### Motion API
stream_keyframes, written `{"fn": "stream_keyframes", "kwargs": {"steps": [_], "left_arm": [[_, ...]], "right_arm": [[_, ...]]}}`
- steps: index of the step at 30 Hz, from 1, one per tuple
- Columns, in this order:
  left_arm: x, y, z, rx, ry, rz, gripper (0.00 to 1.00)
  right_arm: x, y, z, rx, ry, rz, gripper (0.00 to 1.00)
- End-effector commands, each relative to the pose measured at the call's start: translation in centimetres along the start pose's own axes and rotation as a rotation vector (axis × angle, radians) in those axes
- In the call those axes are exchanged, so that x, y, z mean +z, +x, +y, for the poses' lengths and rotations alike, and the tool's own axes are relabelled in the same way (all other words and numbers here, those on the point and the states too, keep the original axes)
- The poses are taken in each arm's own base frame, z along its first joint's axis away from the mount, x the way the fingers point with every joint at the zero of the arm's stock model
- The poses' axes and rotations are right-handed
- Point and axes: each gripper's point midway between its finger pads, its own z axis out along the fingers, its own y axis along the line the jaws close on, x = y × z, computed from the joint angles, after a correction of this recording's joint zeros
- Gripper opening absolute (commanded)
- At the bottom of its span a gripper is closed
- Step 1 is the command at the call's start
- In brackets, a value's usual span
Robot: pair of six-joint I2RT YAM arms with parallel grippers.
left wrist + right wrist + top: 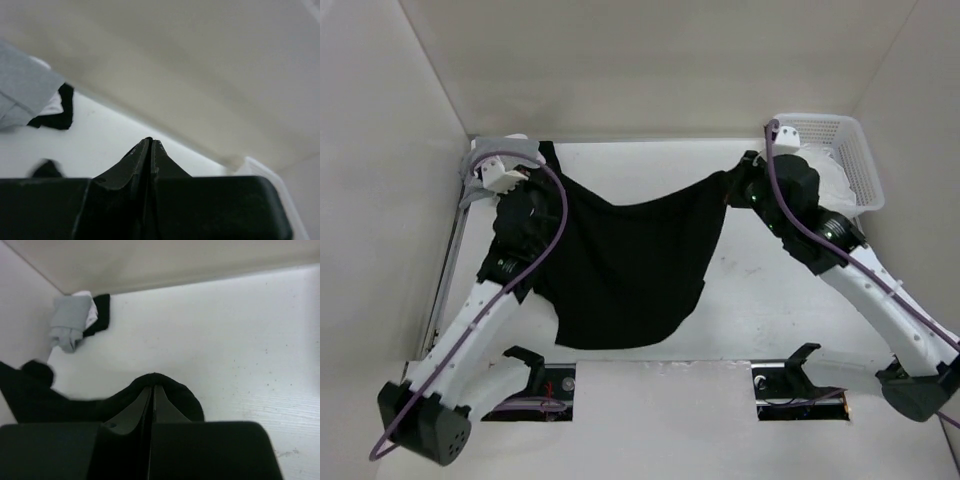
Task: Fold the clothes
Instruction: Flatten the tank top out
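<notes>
The clothes [620, 270], one black thin garment, hang stretched between both arms above the white table [760, 290]. The top edge sags in the middle and the lower part drapes down toward the near side. My right gripper [730, 188] is shut on the right upper corner. In the right wrist view the black fabric [190, 400] wraps over its closed fingertips [154, 387]. My left gripper [542, 182] is shut at the left upper end, largely hidden against the cloth. In the left wrist view its jaws [150, 141] are pressed together, with a bit of black fabric [47, 170] to their left.
A light grey garment [485, 158] [25, 90] [70, 322] lies bunched in the back left corner with some black cloth [101, 312] beside it. A white mesh basket [840, 150] stands at the back right. Walls enclose the table on three sides.
</notes>
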Motion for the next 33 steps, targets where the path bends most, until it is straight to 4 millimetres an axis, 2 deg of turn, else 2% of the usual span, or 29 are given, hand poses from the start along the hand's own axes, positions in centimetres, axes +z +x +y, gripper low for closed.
{"fn": "stream_keyframes", "kwargs": {"steps": [1, 3, 5, 6, 8, 10, 13, 15, 18, 21, 22, 23, 24, 26, 27, 29, 30, 33], "left_arm": [[3.7, -0.3, -0.6, -0.138, 0.038, 0.006, 0.03], [7.2, 0.7, -1.8, -0.212, 0.068, 0.057, 0.03], [10.4, 1.4, -4.6, -0.255, 0.137, 0.102, 0.03], [11.8, 1.7, -6.4, -0.272, 0.179, 0.123, 0.03], [14.0, 1.6, -9.7, -0.293, 0.260, 0.145, 0.03], [15.7, 1.9, -11.7, -0.310, 0.308, 0.175, 0.03], [17.1, 2.6, -12.3, -0.354, 0.326, 0.200, 0.05], [17.9, 3.4, -10.8, -0.358, 0.295, 0.211, 0.08], [18.5, 5.3, -6.0, -0.353, 0.191, 0.228, 0.15], [18.6, 7.9, 0.2, -0.352, 0.079, 0.247, 0.35], [18.5, 9.0, 2.0, -0.351, 0.051, 0.261, 0.46], [18.1, 10.6, 4.0, -0.352, 0.015, 0.290, 0.57], [17.3, 12.0, 5.9, -0.364, -0.027, 0.314, 0.62], [15.1, 14.1, 8.3, -0.383, -0.082, 0.338, 0.62], [13.9, 14.9, 8.8, -0.378, -0.084, 0.340, 0.61], [11.5, 16.5, 8.5, -0.358, -0.063, 0.353, 0.59], [10.4, 17.3, 8.5, -0.330, -0.060, 0.364, 0.59], [6.7, 20.6, 8.6, -0.239, -0.066, 0.433, 0.58]], "right_arm": [[-0.2, -5.5, 3.9, 0.081, -0.193, -0.120, 0.00], [-1.6, -8.8, 4.7, 0.086, -0.218, -0.188, 0.00], [-4.4, -11.8, 5.8, 0.083, -0.250, -0.247, 0.00], [-6.2, -12.6, 7.0, 0.081, -0.288, -0.255, 0.00], [-8.8, -12.9, 9.2, 0.057, -0.344, -0.247, 0.00], [-10.3, -11.2, 11.8, 0.019, -0.391, -0.195, 0.00], [-10.9, -6.4, 16.3, -0.072, -0.444, -0.083, 0.00], [-10.7, -2.9, 18.9, -0.120, -0.479, -0.009, 0.00], [-8.7, 4.6, 20.9, -0.182, -0.467, 0.128, 0.03], [-6.7, 14.4, 21.4, -0.175, -0.440, 0.321, 0.04], [-6.8, 18.1, 21.9, -0.163, -0.457, 0.395, 0.07], [-7.0, 20.8, 22.5, -0.162, -0.477, 0.452, 0.13], [-7.5, 24.3, 23.1, -0.172, -0.500, 0.525, 0.22], [-8.8, 29.2, 23.9, -0.199, -0.535, 0.635, 0.34], [-9.4, 30.5, 23.8, -0.211, -0.543, 0.661, 0.37], [-9.9, 31.2, 22.4, -0.209, -0.542, 0.663, 0.41], [-9.9, 31.1, 21.2, -0.191, -0.528, 0.654, 0.41], [-7.2, 29.0, 15.8, -0.092, -0.409, 0.598, 0.39]]}}
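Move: The tank top hangs stretched between both hands; its middle is about 19 cm right of the left hand, 10 cm back and 18 cm below, and some 21 cm left of the right hand, 8 cm back and 17 cm below. The grey clothes pile lies roughly 22 cm ahead and 14 cm left of the left hand, 35 cm down. The white basket sits about 27 cm ahead and 26 cm right of the right hand, 33 cm down. The tank top, still pinched at both ends, is flung out over the table: the left hand drives about 20 cm forward and the right hand, after a brief nudge forward, whips back and up while going left. Both then open and let go, plunge steeply and tip downward; the left also draws back, while the right swings farther left and back, turning about 40 degrees counter-clockwise. ##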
